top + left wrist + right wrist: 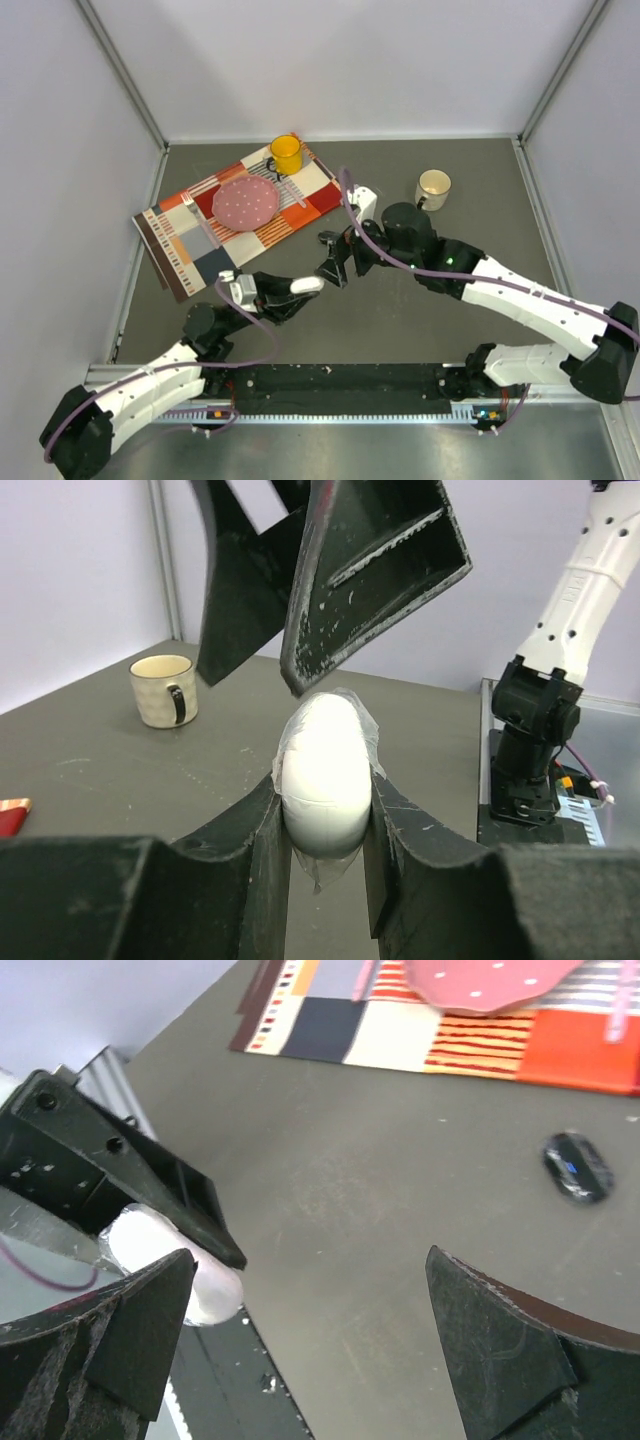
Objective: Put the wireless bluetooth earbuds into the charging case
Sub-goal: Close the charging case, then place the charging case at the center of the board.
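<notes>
My left gripper [303, 288] is shut on a glossy white oval charging case [325, 770], which has a seam across it and clear film around it. The case [309, 285] is held off the table between both fingers. My right gripper [335, 266] hangs open just beyond and above the case, its dark fingers [380, 570] over the case's far end. In the right wrist view the white case [135, 1242] shows at the left, behind the left finger of the open right gripper [310, 1305]. A small black oval case [578, 1167] lies on the table. No earbuds show in any view.
A striped placemat [180, 245] at the back left carries a pink plate [245, 202] and a yellow mug [286, 153]. A cream mug [433, 188] stands at the back right. A black rail [340, 385] runs along the near edge between the arm bases.
</notes>
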{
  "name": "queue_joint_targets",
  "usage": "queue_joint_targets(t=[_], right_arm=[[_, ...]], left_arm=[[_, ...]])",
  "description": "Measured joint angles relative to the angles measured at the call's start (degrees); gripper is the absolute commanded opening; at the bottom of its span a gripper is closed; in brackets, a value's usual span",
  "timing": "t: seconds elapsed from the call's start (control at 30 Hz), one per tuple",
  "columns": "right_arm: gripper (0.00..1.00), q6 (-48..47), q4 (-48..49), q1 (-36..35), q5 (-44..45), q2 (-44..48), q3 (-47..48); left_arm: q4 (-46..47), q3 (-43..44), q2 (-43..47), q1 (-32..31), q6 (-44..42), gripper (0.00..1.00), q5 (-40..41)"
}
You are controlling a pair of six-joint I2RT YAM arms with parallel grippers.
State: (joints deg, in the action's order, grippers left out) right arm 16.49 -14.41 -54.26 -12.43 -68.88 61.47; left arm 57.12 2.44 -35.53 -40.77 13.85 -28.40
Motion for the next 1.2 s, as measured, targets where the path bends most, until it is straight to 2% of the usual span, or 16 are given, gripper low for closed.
queue_joint_targets(t=[0.17,0.37,0.53,0.67,0.77,0.93,1.03,1.2], right_arm=[[0.99,0.9,-0.3,-0.2,8.6,3.4,-1.8],[0.99,3.1,5.9,-0.3,5.5,6.0,-5.6],[0.99,1.8,2.0,-0.4,0.0,-1.9,-0.1],[0.99,0.7,-2.2,-0.3,3.8,-5.9,3.1],[0.99,0.7,-2.4,-0.3,8.9,-3.3,1.2],[0.99,3.2,3.3,2.3,15.7,10.3,-9.8],[0.99,5.1,5.6,5.7,17.3,14.8,-12.3],[0.99,7.2,6.2,8.0,18.6,15.8,-12.7]], left_arm=[[-1.0,0.0,-1.3,0.1,0.0,0.0,1.4],[-1.9,0.2,-2.6,0.1,0.0,0.0,2.3],[-1.9,0.8,-3.3,0.2,0.9,0.0,2.9],[-5.8,1.3,-3.4,0.2,1.9,0.0,4.5],[-8.5,2.2,-3.4,0.2,3.0,0.0,6.8],[-14.9,6.3,-6.1,0.2,5.9,0.0,11.6],[-19.7,10.8,-11.0,0.2,8.5,0.0,13.6],[-22.4,16.0,-21.6,0.3,14.6,0.0,15.4]])
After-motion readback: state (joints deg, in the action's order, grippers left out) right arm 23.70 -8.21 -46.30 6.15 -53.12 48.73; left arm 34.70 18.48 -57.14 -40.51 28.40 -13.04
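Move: The left hand already holds the white charging case between its fingertips. From the open right hand, the charging case lies about 8 cm to the left, 5 cm back and slightly below. A black case on the table is roughly 20 cm ahead and 7 cm right of the left hand, some 22 cm below; the pink plate is about 30 cm ahead and 14 cm left of the left hand, as low. Left hand carries the case 8 cm forward and down, rolling; open right hand backs off 9 cm right. ##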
